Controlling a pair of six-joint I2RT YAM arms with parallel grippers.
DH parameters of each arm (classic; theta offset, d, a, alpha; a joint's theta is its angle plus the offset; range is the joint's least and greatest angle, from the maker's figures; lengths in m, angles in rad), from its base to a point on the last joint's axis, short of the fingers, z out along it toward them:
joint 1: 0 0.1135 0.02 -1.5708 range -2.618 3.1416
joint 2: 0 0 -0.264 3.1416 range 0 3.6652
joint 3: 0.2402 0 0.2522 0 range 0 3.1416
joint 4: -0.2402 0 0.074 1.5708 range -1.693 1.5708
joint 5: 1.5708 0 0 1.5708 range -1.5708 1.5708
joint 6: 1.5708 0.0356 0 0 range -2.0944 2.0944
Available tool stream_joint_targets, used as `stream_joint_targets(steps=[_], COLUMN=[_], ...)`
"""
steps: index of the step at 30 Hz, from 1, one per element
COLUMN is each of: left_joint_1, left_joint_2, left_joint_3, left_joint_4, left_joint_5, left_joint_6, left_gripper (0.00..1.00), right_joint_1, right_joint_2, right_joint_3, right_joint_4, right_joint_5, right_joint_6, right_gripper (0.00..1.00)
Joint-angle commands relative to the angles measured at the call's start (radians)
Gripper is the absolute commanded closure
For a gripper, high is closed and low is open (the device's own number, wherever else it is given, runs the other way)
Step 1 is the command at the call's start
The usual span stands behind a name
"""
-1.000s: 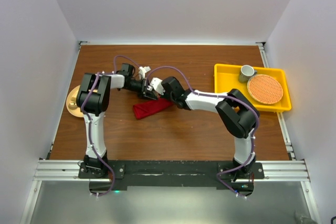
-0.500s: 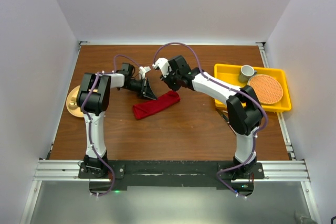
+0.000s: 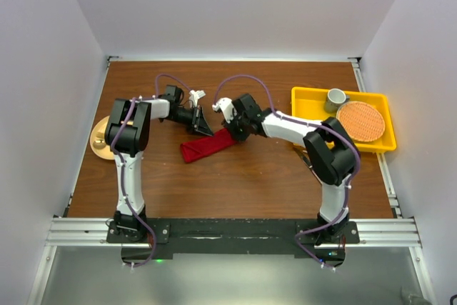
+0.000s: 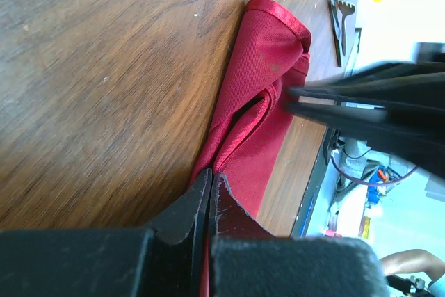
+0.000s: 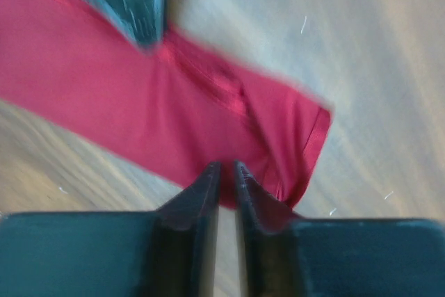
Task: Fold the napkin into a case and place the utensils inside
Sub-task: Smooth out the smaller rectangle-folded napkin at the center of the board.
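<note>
The deep-red napkin (image 3: 207,147) lies on the wooden table, folded into a narrow case, and also shows in the wrist views (image 4: 268,67) (image 5: 174,116). My left gripper (image 3: 205,128) (image 4: 210,175) is shut on an upper layer at the napkin's far long edge. My right gripper (image 3: 230,134) (image 5: 226,166) hovers at the napkin's right end with its jaws a narrow slit apart and nothing between them. Its dark fingers (image 4: 361,102) reach in from the right in the left wrist view. A silver fork (image 4: 339,22) lies beyond the napkin near the yellow tray; a knife lies beside it.
A yellow tray (image 3: 307,98) at the right holds a grey cup (image 3: 336,98) and a round orange woven mat (image 3: 360,121). A gold plate (image 3: 98,142) sits at the left table edge. White walls close in the table on three sides.
My right gripper lifted off the napkin toward the back, then came down again at its right end, and its jaws narrowed. The left gripper and the napkin stayed put.
</note>
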Motion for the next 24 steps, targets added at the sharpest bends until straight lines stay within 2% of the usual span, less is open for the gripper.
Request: stream_joint_targets(steps=[1,4,5,7,10,14,18,24], left_joint_1=[0.016,0.016,0.016,0.016,0.016,0.016,0.016,0.02], left_joint_2=[0.07,0.068,0.07,0.07,0.073,0.088,0.107,0.119], left_joint_3=[-0.015,-0.021,-0.021,-0.021,-0.01,0.014,0.025,0.023], left_joint_4=[-0.033,-0.035,-0.036,-0.038,-0.036,-0.058,-0.07,-0.078], left_joint_5=[-0.204,-0.204,-0.204,-0.204,-0.207,-0.21,-0.207,-0.208], left_joint_6=[0.096,0.104,0.104,0.107,0.112,0.124,0.141,0.153], left_gripper=[1.0,1.0,1.0,1.0,1.0,1.0,1.0,1.0], right_joint_1=[0.006,0.009,0.008,0.008,0.009,0.008,0.009,0.014], right_joint_2=[-0.165,-0.212,-0.215,-0.218,-0.215,-0.151,-0.125,-0.079], right_joint_3=[-0.177,-0.192,-0.186,-0.171,-0.16,-0.105,-0.123,-0.125], right_joint_4=[0.259,0.275,0.275,0.33,0.375,0.335,0.357,0.334], right_joint_5=[0.06,0.099,0.123,0.152,0.16,0.151,0.148,0.128], right_joint_6=[-0.025,-0.056,-0.067,-0.096,-0.134,-0.206,-0.286,-0.292], right_gripper=[0.49,0.29,0.1,0.02,0.02,0.02,0.02,0.02])
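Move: The napkin's right end, where I work with my right hand, lies roughly 2 cm ahead of it, 1 cm left and 3 cm below. The napkin's left end is some 16 cm left of my right hand and 2 cm nearer me. The yellow tray's middle is about 26 cm right and 6 cm ahead, and the knife about 17 cm right and 6 cm back. From my left hand, the napkin's right end is about 8 cm right, 1 cm back. My right hand makes a short dip back, right and down by the napkin's right end while its fingers spread, then sweeps forward some 6 cm and up about 8 cm, fingers wide open and swinging some 20 degrees to point farther forward, before sinking again over that end. My left hand stays, its shut fingertips still resting on the napkin. ##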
